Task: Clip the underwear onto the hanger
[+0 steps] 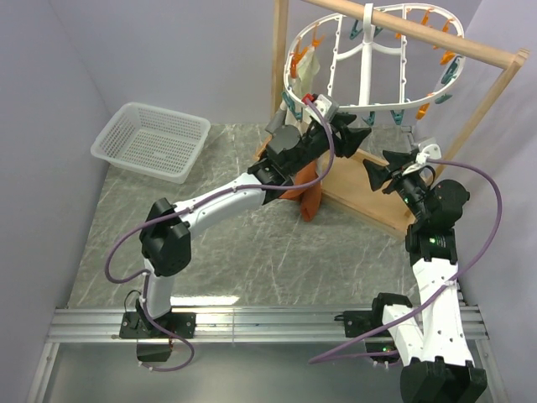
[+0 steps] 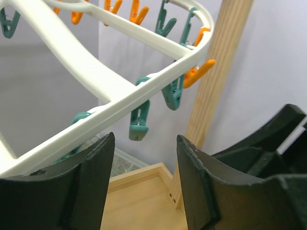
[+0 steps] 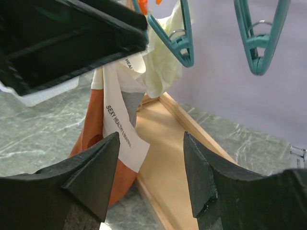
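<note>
The white oval hanger [image 1: 394,113] hangs from the wooden rod, ringed with orange and teal clothespins. The rust-orange underwear [image 1: 309,200] dangles below its left side and reaches down to the table; in the right wrist view its cream waistband [image 3: 122,129] with printed text shows, while its top is hidden behind my left gripper. My left gripper [image 1: 354,134] is open just under the hanger rim [image 2: 120,103]. A teal clothespin [image 2: 139,122] hangs above the gap between its fingers, untouched. My right gripper [image 1: 376,166] is open and empty, right of the underwear [image 3: 91,129].
A wooden frame with a rod [image 1: 419,32] and a flat base [image 1: 369,197] carries the hanger. A cream cloth [image 1: 306,71] is clipped at the hanger's left, with a grey cloth [image 3: 129,103] beside the underwear. A white basket [image 1: 151,138] sits at the far left.
</note>
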Motion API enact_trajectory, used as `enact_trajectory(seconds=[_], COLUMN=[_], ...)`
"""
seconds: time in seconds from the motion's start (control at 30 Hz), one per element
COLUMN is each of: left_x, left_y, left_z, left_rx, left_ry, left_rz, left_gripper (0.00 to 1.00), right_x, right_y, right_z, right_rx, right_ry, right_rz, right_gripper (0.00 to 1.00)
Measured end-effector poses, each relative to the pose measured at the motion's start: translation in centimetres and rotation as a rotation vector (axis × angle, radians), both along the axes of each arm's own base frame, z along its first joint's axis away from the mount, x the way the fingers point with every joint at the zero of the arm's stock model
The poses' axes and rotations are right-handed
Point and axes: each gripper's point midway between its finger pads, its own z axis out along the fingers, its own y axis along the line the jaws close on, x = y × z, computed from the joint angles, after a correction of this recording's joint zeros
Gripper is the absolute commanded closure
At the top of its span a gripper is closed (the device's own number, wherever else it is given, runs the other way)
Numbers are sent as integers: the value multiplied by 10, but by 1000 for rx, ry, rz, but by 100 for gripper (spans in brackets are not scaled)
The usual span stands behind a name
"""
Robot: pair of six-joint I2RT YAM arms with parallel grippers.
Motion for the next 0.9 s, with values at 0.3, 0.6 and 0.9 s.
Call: enact_trajectory(seconds=[0.3,0.6,0.9], left_x=[19,25,32], left_y=[-12,-8,-3], left_z=[-12,-11,-10], left_rx=[2,-5,0], left_ry=[28,24,17], left_rz=[41,55,52], left_gripper=[41,63,74], right_x=[5,10,25], right_y=[0,1,1], right_z=[1,9,5], right_rx=[-13,-20,-16], right_ry=[0,-13,-7], right_rz=[5,22,22], right_gripper=[36,37,37])
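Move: The teal clip on the hanger's near rim hangs about 3 cm ahead of the left hand and 1 cm to its right, at fingertip height. The next teal clip hangs some 8 cm right of it along the rim, and an orange clip about 14 cm right of it and 2 cm farther out. The underwear hangs roughly 14 cm left of the hand, 2 cm back and 14 cm lower. From the right hand the same teal clip is about 7 cm ahead, 1 cm left and 8 cm up. The teal clip gets the left gripper around it: that hand eases about 3 cm forward and 1 cm down with hardly any turn, and its half-open fingers close by roughly half until the tips stand on either side of the clip and seem to pinch it. The empty right hand, fingers still open, creeps some 2.5 cm forward towards the clip from below. ##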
